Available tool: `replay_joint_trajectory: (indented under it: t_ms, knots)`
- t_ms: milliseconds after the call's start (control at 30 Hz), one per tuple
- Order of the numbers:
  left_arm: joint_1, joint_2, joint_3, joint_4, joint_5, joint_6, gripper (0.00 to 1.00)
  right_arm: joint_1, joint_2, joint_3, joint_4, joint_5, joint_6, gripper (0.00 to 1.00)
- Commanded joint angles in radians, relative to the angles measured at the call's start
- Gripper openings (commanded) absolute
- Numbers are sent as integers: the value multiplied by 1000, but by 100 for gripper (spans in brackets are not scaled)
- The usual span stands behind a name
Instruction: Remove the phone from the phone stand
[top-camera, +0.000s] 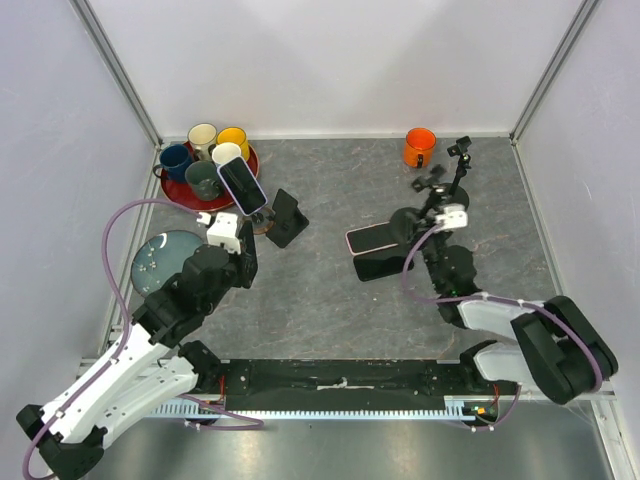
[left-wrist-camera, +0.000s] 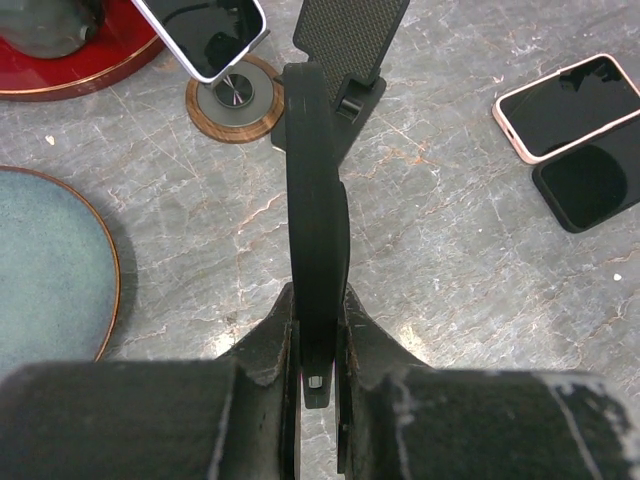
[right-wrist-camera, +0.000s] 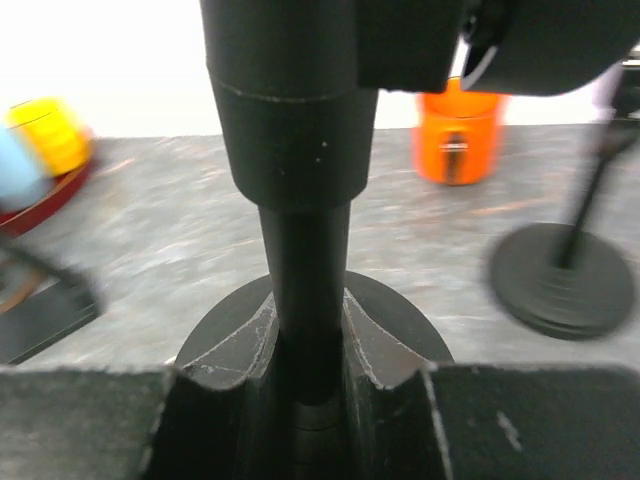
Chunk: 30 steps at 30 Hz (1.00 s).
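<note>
My left gripper (left-wrist-camera: 316, 335) is shut on a black phone (left-wrist-camera: 318, 210) held edge-on, its charging port between the fingers. The phone's far end is clear of a black folding phone stand (left-wrist-camera: 345, 40). In the top view the left gripper (top-camera: 246, 256) sits just left of that stand (top-camera: 288, 217). A white-cased phone (left-wrist-camera: 205, 35) leans on a round wooden-based stand (left-wrist-camera: 235, 100). My right gripper (right-wrist-camera: 310, 330) is shut on the upright black pole (right-wrist-camera: 308, 260) of a round-based stand; in the top view the right gripper (top-camera: 420, 224) is right of centre.
A pink-cased phone (top-camera: 372, 238) and a black phone (top-camera: 383, 266) lie flat mid-table. A red tray (top-camera: 180, 190) with several mugs stands at the back left, and a blue plate (top-camera: 165, 260) is at the left. An orange mug (top-camera: 419, 148) and another pole stand (right-wrist-camera: 560, 280) are at the back right.
</note>
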Motion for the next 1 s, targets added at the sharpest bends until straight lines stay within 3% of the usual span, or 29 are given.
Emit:
replay_joint_trajectory:
  t_ms: [0,267,467,567,700,967]
  knots:
    - [2,-47,5,60,-16,29,2,-217,-76,-38,37,158,71,0]
    - [2,-88,-1,72,-8,30,2,-569,34,22,77,133,127,0]
    - [2,-106,-7,82,-8,32,2,-707,222,36,250,3,171,0]
    - [3,-107,-9,83,-5,35,2,-717,283,52,316,-42,185,0]
    - [3,-100,-7,85,4,36,2,-717,289,131,153,-42,191,0]
    - [9,-99,-10,89,10,41,2,-715,395,211,83,9,239,2]
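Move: The right hand holds a phone stand by its pole; the clear spot for it lies some 26 cm to the right, 6 cm ahead and 18 cm below. The other round-based stand is about 16 cm right and 13 cm ahead, the orange mug 26 cm ahead and 7 cm right, and the pink-rimmed phone on the table 3 cm ahead and 6 cm left. From the left hand that spot is about 63 cm right and 15 cm ahead, 21 cm lower. Sweeping quickly right by about 26 cm, the right hand carries the held phone stand away from the phones on the table to the clear area right of the other stand, turning some 40 degrees clockwise. It sinks about 10 cm along the way, mostly in the later part, then edges forward about 5 cm while rising 3 cm. The fingers keep their grip on the pole. ##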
